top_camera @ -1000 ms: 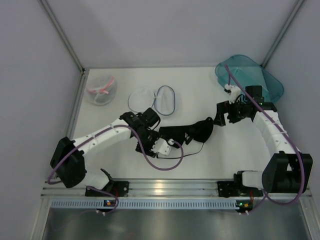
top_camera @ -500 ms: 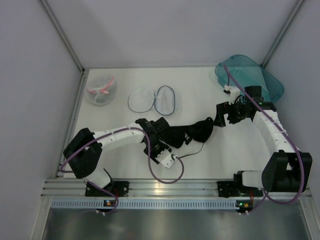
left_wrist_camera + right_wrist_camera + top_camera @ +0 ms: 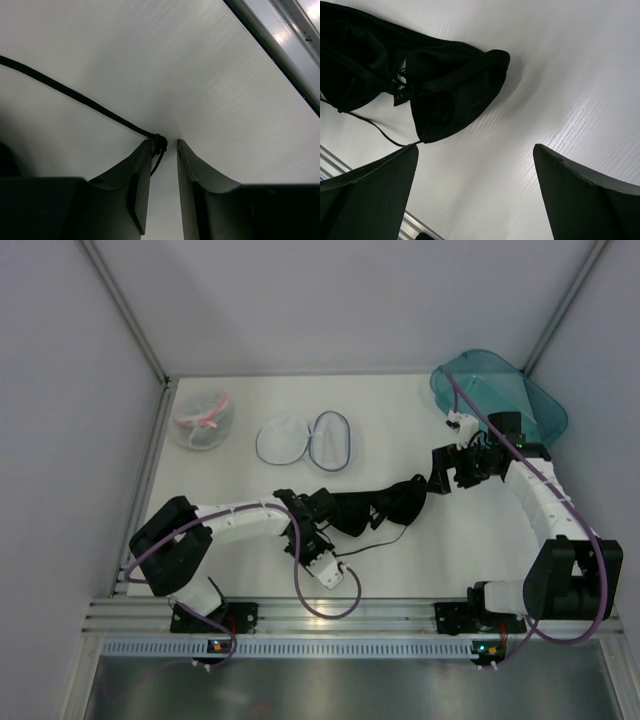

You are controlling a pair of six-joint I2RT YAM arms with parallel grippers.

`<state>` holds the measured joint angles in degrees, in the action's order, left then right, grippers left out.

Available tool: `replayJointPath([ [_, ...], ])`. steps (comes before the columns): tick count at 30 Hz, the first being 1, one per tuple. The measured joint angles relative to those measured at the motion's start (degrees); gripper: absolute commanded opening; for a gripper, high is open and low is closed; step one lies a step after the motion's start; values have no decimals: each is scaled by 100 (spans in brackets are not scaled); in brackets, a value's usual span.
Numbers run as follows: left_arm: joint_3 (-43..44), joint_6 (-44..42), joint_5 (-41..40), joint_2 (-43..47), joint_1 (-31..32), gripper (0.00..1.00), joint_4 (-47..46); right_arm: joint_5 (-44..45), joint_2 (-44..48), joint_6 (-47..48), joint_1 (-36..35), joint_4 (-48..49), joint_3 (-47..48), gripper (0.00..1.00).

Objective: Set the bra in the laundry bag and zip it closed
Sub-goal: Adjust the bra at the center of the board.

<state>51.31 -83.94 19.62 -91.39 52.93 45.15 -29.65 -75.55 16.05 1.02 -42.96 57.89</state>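
Note:
The black bra (image 3: 378, 507) lies crumpled mid-table, and its cups (image 3: 445, 85) fill the upper left of the right wrist view. A thin strap (image 3: 375, 543) trails from it toward the near edge. My left gripper (image 3: 334, 562) is low over the table at the strap's end. Its jaws (image 3: 164, 141) stand narrowly apart, with the strap's knot (image 3: 160, 143) against the left fingertip and not clamped. My right gripper (image 3: 441, 478) hovers just right of the bra, wide open and empty (image 3: 475, 146). The laundry bag (image 3: 305, 440) lies opened into two grey-rimmed mesh halves at the back.
A round mesh bag with a pink rim (image 3: 202, 420) sits at the back left. A teal plastic bin (image 3: 500, 395) stands at the back right, behind the right arm. The metal rail (image 3: 320, 615) runs along the near edge, close to the left gripper.
My left gripper has swung from beside the bra toward the near edge, onto the strap's end, and its jaws have narrowed. The right arm has not moved.

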Motion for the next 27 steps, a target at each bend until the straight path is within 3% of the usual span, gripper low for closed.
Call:
replayJointPath([
  [7,-94,57,-31,83,4,0,-13,0,0,-2,0,0,0,100],
  [14,79,658,-74,256,214,0,-79,4,0,-2,0,-7,0,99],
  [22,2594,2697,291,444,592,0,-192,-20,0,-26,0,-11,31,99],
  [27,2855,3569,280,332,114,0,-177,-48,0,-42,0,-42,107,99],
])
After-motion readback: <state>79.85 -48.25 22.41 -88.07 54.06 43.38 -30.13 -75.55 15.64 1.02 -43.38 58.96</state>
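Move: The bra's loose strap end, with its knot, already lies between the left hand's partly open fingertips, at about board height. From that hand the bra's left cup is some 8 cm ahead and 8 cm right, its right cup about 11 cm ahead and 20 cm right, and the blue-rimmed bag roughly 25 cm ahead, 2 cm left. From the right hand the strap end lies about 30 cm left, 14 cm back and 12 cm below. The strap end is pinched as the left fingers close fully on its knot, the hand staying almost in place. The left hand then whips it up about 18 cm and some 12 cm to the right, easing forward around 5 cm to come over the bra. It swings back slightly left at the last, fingertips tilting out to the right and the wrist turning about 30 degrees counter-clockwise. ##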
